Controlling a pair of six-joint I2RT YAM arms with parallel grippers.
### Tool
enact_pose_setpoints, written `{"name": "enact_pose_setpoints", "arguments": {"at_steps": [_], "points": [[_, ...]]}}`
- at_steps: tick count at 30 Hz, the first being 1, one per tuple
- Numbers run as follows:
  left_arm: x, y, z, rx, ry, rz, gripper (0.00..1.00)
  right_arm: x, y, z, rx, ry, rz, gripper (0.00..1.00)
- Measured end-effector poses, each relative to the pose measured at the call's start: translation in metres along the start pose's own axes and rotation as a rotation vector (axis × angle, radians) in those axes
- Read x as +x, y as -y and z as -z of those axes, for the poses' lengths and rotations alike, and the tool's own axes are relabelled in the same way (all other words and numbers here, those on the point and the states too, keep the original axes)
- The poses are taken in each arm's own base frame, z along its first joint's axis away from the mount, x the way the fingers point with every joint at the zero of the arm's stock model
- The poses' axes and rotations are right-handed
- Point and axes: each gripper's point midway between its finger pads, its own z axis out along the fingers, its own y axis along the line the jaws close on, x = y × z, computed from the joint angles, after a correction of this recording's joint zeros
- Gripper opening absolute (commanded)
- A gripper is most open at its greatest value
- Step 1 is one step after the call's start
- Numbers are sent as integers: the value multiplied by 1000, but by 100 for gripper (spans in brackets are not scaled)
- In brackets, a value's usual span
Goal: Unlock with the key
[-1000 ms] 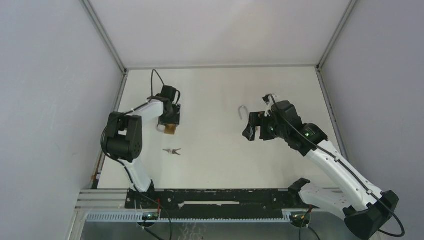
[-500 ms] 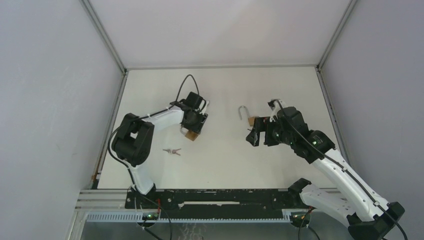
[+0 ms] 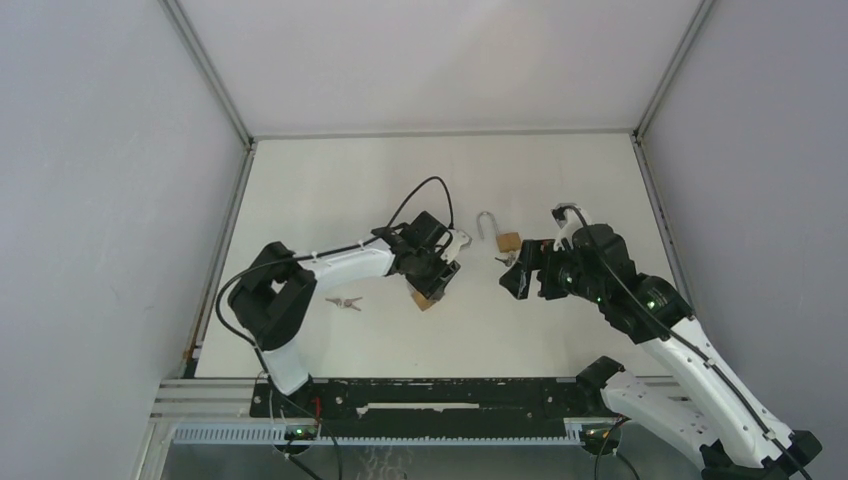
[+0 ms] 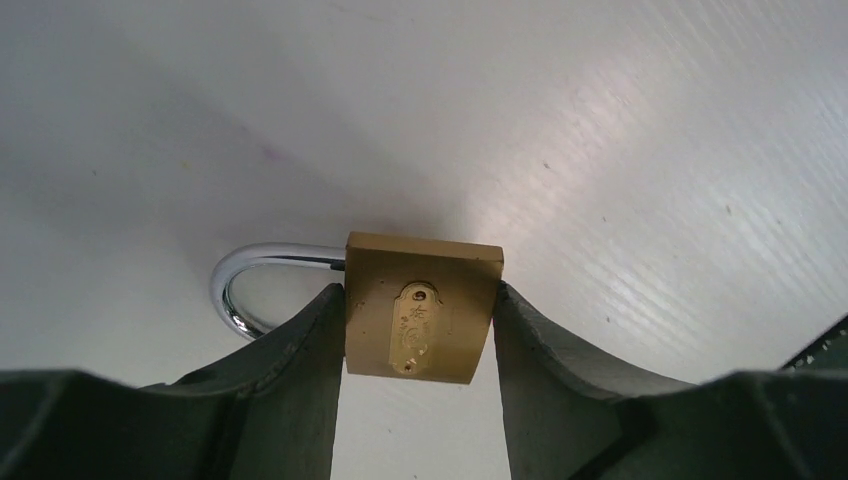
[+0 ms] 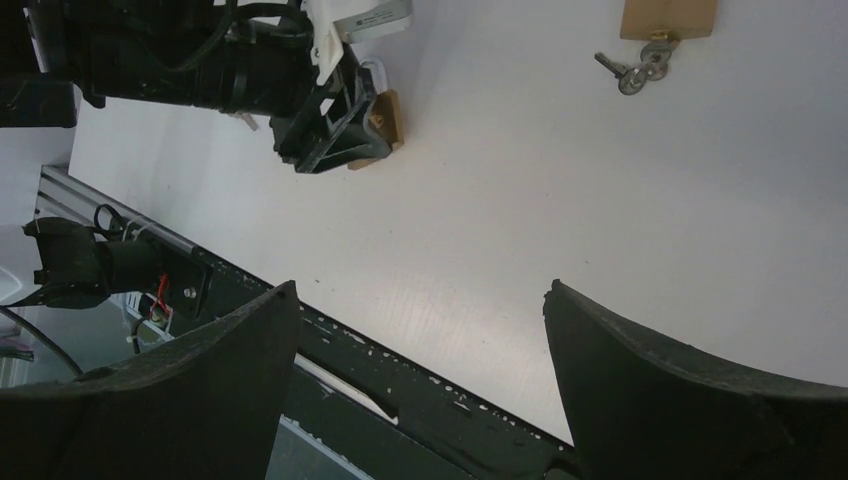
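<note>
My left gripper (image 3: 432,285) is shut on a brass padlock (image 3: 426,299) near the table's middle. In the left wrist view the dark fingers (image 4: 300,350) press both sides of the padlock's body (image 4: 422,320), and its chrome shackle (image 4: 245,275) sticks out to the left. A small bunch of keys (image 3: 343,302) lies on the table left of that gripper. A second brass padlock (image 3: 508,241) with its shackle swung open lies further right, with keys (image 5: 632,70) hanging from its underside. My right gripper (image 3: 524,280) hovers open just near of it, nothing between its fingers (image 5: 620,380).
The black rail (image 3: 430,395) with the arm bases runs along the table's near edge. Grey walls with metal frame posts (image 3: 210,75) close in the white table (image 3: 560,180) on three sides.
My left arm has swung the padlock from the far left toward the table's middle. My right gripper has drifted slightly right and nearer, staying open.
</note>
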Motion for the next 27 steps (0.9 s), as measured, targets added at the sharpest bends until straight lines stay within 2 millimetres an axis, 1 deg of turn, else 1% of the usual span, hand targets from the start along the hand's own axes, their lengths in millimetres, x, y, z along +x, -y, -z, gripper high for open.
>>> {"name": "enact_pose_setpoints", "arguments": {"at_steps": [3, 5, 7, 10, 11, 12, 13, 17, 19, 21, 23, 24, 25, 26, 27], "points": [[8, 6, 10, 26, 10, 0, 66, -1, -1, 4, -7, 13, -2, 96], [9, 7, 17, 27, 23, 1, 74, -1, -1, 4, -9, 16, -2, 96], [2, 8, 32, 26, 70, 1, 81, -1, -2, 4, -11, 15, -2, 96], [-14, 9, 54, 22, 155, 9, 88, -2, -3, 3, -14, 10, 0, 96], [-20, 9, 62, 20, 186, 12, 94, -4, -4, 3, -16, 8, 2, 96], [-24, 8, 70, 17, 213, 19, 98, -5, -6, 3, -19, 7, 3, 96], [-27, 6, 79, 12, 240, 32, 99, -8, -8, 3, -24, 9, 6, 96], [-33, -4, 113, -28, 333, 80, 100, -23, -18, -3, -51, 22, 15, 95], [-33, -10, 136, -65, 385, 105, 100, -27, -22, -7, -64, 22, 17, 95], [-31, -18, 163, -122, 450, 143, 100, -31, -26, -14, -77, 19, 19, 95], [-25, -25, 186, -173, 506, 181, 100, -33, -31, -21, -92, 9, 25, 95], [-17, -30, 199, -209, 539, 215, 100, -35, -36, -26, -106, 9, 30, 94], [-11, -34, 209, -235, 560, 241, 100, -34, -37, -30, -108, -4, 33, 94], [0, -40, 221, -276, 586, 281, 100, -33, -40, -35, -112, -17, 40, 94], [6, -44, 226, -297, 594, 301, 100, -33, -44, -38, -119, -24, 44, 94]]}}
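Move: The locked padlock sits between my left fingertips, about 1 cm below the hand point and barely above the table. From that hand the loose keys lie some 21 cm left and 1 cm back; the opened padlock is about 16 cm ahead and 22 cm right. From my right hand, empty and wide open, the locked padlock is roughly 22 cm left, 8 cm ahead and 20 cm down, the opened padlock about 24 cm straight ahead. I open my left fingers wide and let go of the locked padlock, easing back slightly, then lift my left hand away some 19 cm and swing it about 12 cm left, the fingers tipping up from nearly straight down to point forward-right. After a short hold my right hand, still open, drifts about 6 cm left and forward towards that padlock, rising slightly. ##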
